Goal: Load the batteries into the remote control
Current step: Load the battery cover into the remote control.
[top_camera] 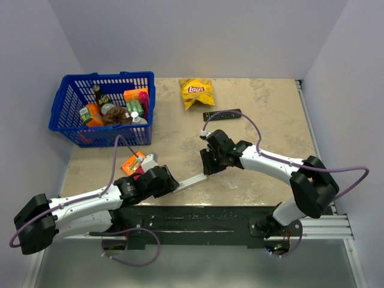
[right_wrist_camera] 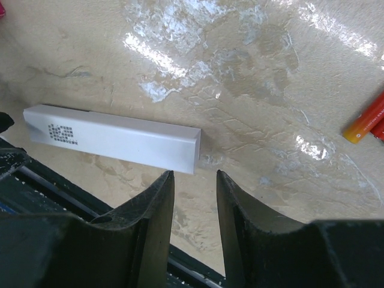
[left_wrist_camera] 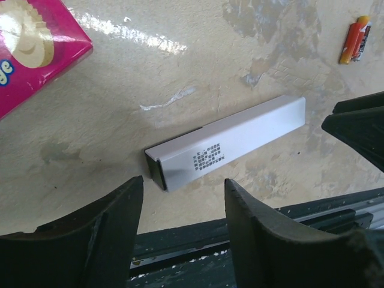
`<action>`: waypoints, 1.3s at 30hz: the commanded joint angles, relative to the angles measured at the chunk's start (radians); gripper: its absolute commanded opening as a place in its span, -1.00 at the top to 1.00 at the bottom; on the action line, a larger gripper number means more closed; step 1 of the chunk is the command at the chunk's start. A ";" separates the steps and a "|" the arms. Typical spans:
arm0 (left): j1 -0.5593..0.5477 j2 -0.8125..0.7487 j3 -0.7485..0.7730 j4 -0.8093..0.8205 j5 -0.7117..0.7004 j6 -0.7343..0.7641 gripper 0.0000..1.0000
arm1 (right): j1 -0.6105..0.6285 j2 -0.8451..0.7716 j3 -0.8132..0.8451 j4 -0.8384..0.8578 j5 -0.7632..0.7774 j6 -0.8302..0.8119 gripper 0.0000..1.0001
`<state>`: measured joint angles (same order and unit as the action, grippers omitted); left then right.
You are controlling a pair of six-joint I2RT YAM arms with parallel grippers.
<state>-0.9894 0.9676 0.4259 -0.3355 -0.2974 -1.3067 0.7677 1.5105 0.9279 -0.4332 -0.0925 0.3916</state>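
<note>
The white remote control [left_wrist_camera: 240, 135] lies flat on the table close to the near edge, with a small printed patch on its side and a dark end facing my left gripper [left_wrist_camera: 183, 183]. That gripper is open and empty, just short of the dark end. My right gripper [right_wrist_camera: 195, 174] is open and empty too, just off the remote control's [right_wrist_camera: 120, 139] other end. From above, the remote control [top_camera: 192, 180] spans the gap between the left gripper [top_camera: 174, 187] and the right gripper [top_camera: 208, 170]. Orange-red batteries [left_wrist_camera: 354, 39] lie together beyond the remote, also seen as batteries [right_wrist_camera: 367, 119] at the right edge.
A pink snack box [left_wrist_camera: 33, 51] lies left of the remote. A blue basket [top_camera: 66, 123] of groceries stands at the back left. A yellow crisp bag [top_camera: 197, 92] and a black remote [top_camera: 221, 115] lie further back. The dark mounting rail [top_camera: 198, 219] runs along the near edge.
</note>
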 commanded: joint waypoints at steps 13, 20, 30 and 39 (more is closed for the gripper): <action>0.000 0.085 -0.049 0.107 -0.019 -0.042 0.05 | 0.008 0.027 0.002 0.053 -0.003 0.006 0.24; 0.000 0.076 -0.059 0.112 -0.017 -0.046 0.29 | 0.012 0.047 0.002 0.050 -0.021 0.009 0.24; 0.000 0.072 -0.061 0.105 -0.011 -0.049 0.39 | 0.016 0.074 0.000 0.034 -0.015 0.007 0.24; 0.000 0.066 -0.064 0.118 -0.005 -0.052 0.39 | 0.027 0.089 0.000 0.014 -0.021 0.007 0.28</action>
<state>-0.9894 1.0397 0.3771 -0.2325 -0.2951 -1.3510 0.7818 1.5959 0.9272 -0.4061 -0.1020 0.3954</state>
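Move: The remote control lies lengthwise between the hands. Its middle is about 6 cm to the right of the left hand, 3 cm ahead and 3 cm below, with its left end just under the open fingers. The pink snack box is some 11 cm left and 5 cm ahead of that hand. From the right hand, the remote's middle is about 6 cm left, 3 cm back and 3 cm below; the red batteries are roughly 7 cm right and 5 cm ahead. Lower the left gripper about 2 cm over the remote control's left end, then close its fingers to roughly half their gap so they pinch that end across its narrow thickness, and hold there. Meanwhile sink the right gripper in steps, about 2.5 cm in all, bringing its partly open fingers down around the right end without closing them. ##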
